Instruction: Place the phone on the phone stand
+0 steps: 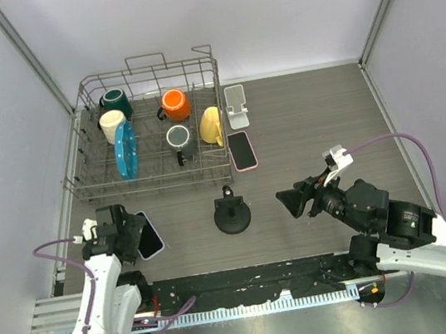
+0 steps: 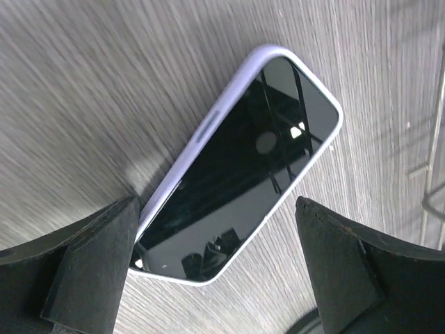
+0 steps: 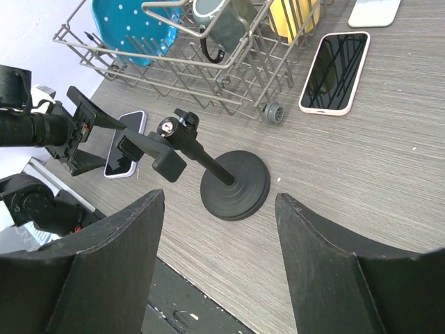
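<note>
A phone in a lavender case [image 2: 243, 167] lies screen-up on the table at the near left [image 1: 148, 235]. My left gripper [image 2: 215, 278] is open around its near end; the left finger [image 2: 90, 264] touches the phone's corner and the right finger [image 2: 341, 271] stands apart. In the top view the left gripper [image 1: 129, 231] sits just left of the phone. The black phone stand [image 1: 233, 214] stands mid-table, also in the right wrist view [image 3: 233, 184]. My right gripper [image 1: 292, 199] is open and empty, to the right of the stand [image 3: 215, 264].
A wire dish rack [image 1: 157, 177] with mugs and a blue plate stands at the back left. A second phone in a pink case [image 1: 242, 150] lies beside it, with a white stand [image 1: 236, 106] behind.
</note>
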Motion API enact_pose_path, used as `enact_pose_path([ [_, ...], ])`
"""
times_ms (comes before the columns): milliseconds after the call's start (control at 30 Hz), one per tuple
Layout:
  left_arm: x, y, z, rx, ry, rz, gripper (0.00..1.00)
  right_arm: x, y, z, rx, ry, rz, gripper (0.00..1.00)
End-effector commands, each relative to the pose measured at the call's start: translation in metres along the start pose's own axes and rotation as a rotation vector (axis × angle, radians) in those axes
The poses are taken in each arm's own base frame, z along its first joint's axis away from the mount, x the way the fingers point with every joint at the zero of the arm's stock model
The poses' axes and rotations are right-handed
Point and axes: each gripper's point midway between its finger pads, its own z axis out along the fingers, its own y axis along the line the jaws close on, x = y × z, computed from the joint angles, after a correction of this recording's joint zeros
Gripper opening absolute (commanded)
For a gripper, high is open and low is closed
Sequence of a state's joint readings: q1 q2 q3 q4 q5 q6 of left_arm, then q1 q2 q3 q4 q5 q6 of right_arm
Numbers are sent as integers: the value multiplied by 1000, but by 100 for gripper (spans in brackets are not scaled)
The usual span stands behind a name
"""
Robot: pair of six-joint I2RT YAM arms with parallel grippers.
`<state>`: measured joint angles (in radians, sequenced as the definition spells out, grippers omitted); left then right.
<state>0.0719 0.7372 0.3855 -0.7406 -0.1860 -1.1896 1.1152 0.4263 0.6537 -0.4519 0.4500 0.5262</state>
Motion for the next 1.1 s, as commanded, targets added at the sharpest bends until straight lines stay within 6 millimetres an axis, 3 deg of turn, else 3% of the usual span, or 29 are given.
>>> enact_pose_path([
  [0,40,-17,-9,135,215,13,97,-16,1,3,31,-32,-22,70],
  [100,58,-15,-13,170,300,28,100,-15,6,11,26,-24,-35,71],
  [267,66,-15,-21,183,302,134,100,-8,16,19,-1,5,-17,71],
  [367,57,-4,-20,92,251,113,100,-4,18,22,-4,18,-20,70],
  [767,44,-20,-10,-28,244,153,100,-1,20,22,-18,19,26,70],
  [1067,48,-13,3,-122,265,137,100,2,18,26,1,28,12,70],
])
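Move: Close below the open left hand, the phone's middle lies about 2 cm ahead, 1 cm to the right and 2 cm down, its near end beside the back finger. The phone stand stands some 30 cm to the right of that hand and 3 cm farther out; the rack's near rail runs about 15 cm ahead, 8 cm right. From the right hand the phone is roughly 42 cm left, 3 cm ahead and 22 cm lower. Sweeping about 6 cm to the right, low over the table, the left hand pushes the phone's near end along with its back finger while turning some 15 degrees clockwise. It then all but stays in place, sinking about 1 cm as the wrist steepens until the fingers point nearly straight down, still wide open. The right hand drifts some 2 cm left, sinking slightly. ##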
